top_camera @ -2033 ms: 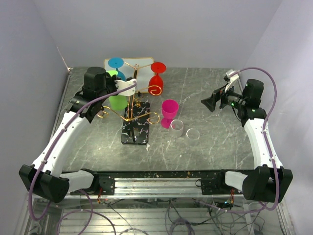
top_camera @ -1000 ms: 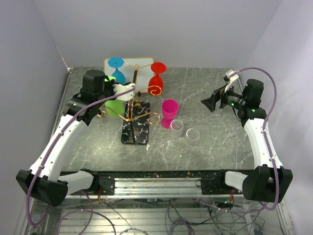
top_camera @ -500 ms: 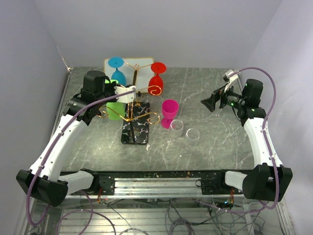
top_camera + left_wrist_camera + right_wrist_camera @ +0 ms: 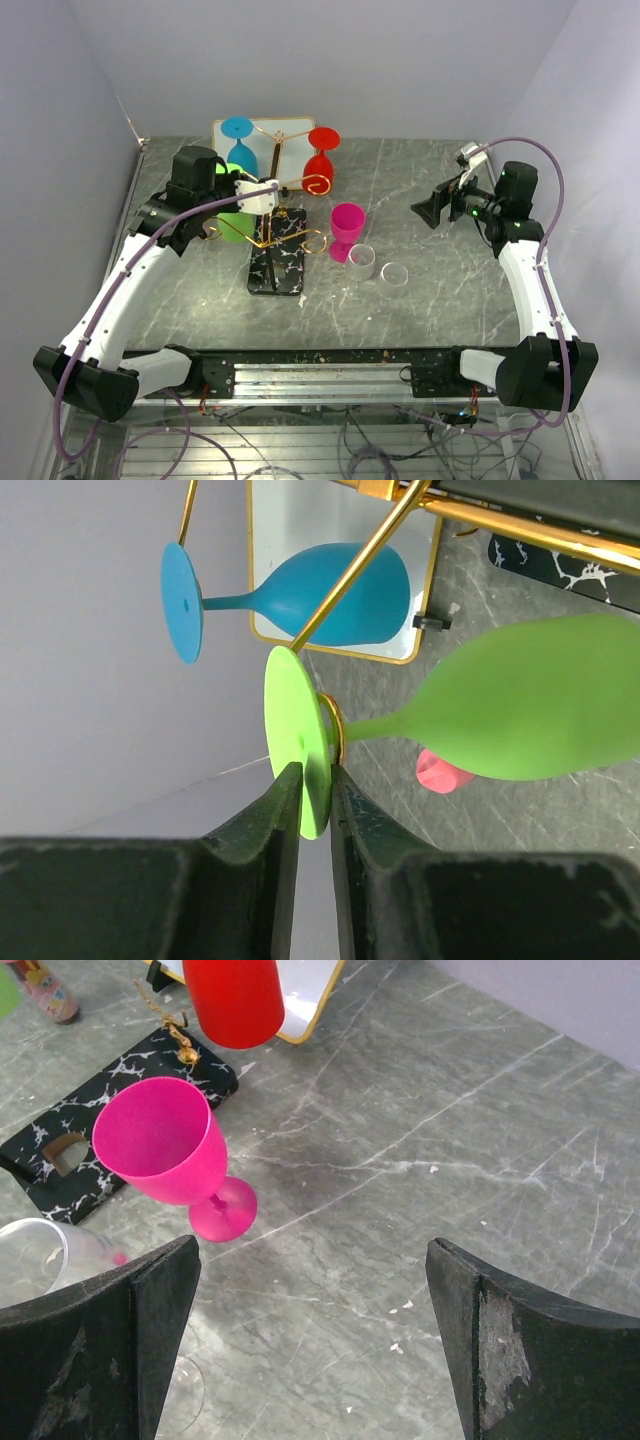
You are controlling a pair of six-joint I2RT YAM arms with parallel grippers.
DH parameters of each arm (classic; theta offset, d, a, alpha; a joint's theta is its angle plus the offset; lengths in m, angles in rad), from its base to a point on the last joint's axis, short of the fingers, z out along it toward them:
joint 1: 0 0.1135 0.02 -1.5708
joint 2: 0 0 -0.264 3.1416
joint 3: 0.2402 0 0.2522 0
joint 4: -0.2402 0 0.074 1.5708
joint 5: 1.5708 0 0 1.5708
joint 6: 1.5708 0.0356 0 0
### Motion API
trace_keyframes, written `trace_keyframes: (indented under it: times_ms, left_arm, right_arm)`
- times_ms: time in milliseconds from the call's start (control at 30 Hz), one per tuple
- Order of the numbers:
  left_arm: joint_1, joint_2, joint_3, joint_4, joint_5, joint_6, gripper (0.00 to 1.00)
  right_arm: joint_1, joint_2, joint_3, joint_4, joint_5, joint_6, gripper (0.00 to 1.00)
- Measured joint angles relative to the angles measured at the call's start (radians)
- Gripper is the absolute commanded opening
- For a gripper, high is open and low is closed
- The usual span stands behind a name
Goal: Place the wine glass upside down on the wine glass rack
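Observation:
My left gripper [image 4: 226, 178] is opening at the round foot of a green wine glass [image 4: 237, 222]. The glass hangs bowl-down at the left arm of the gold wine glass rack [image 4: 272, 195]. In the left wrist view my fingers [image 4: 288, 790] are slightly open around the green foot [image 4: 298, 735], and the stem sits inside a gold curl [image 4: 336, 732] of the rack arm, with the bowl [image 4: 530, 715] beyond. The rack stands on a black veined base [image 4: 283, 262]. My right gripper [image 4: 432, 212] is open and empty above the table, also seen in the right wrist view [image 4: 310, 1340].
A blue glass [image 4: 240, 148] and a red glass [image 4: 321, 160] hang on the rack. A pink glass [image 4: 346, 230] stands upright right of the base, with a clear glass [image 4: 377, 266] standing beside it. A white gold-rimmed tray [image 4: 290, 128] lies behind the rack.
My left gripper has moved the green glass slightly down and toward the near side at the rack arm. The right arm has not moved.

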Motion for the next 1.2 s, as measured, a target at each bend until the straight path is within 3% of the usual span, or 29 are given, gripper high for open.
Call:
trace_keyframes:
  times_ms: [400, 633, 1200]
  left_arm:
    - [-0.002, 0.0, 0.012, -0.065, 0.029, -0.002, 0.45]
    - [-0.002, 0.0, 0.06, -0.125, 0.05, -0.01, 0.66]
    - [-0.002, -0.093, 0.081, -0.19, 0.064, -0.107, 0.78]
  right_arm:
    - [0.0, 0.0, 0.0, 0.0, 0.013, -0.001, 0.95]
    - [0.0, 0.011, 0.0, 0.0, 0.021, -0.004, 0.96]
    - [-0.003, 0.04, 0.0, 0.0, 0.061, -0.008, 0.96]
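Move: The green glass already hangs upside down on the rack; its foot's near edge is between the left fingertips, and its middle is about 2 cm ahead, 3 cm right and 8 cm below. The blue glass hangs some 11 cm ahead, 4 cm right and 7 cm down; the rack post stands level, about 8 cm right, its middle 12 cm lower. From the right hand, the green glass is roughly 38 cm left, 2 cm ahead and slightly lower, about 3 cm. Left fingers open wide off the green foot, easing slightly down, then back about 5 cm and finally up. ##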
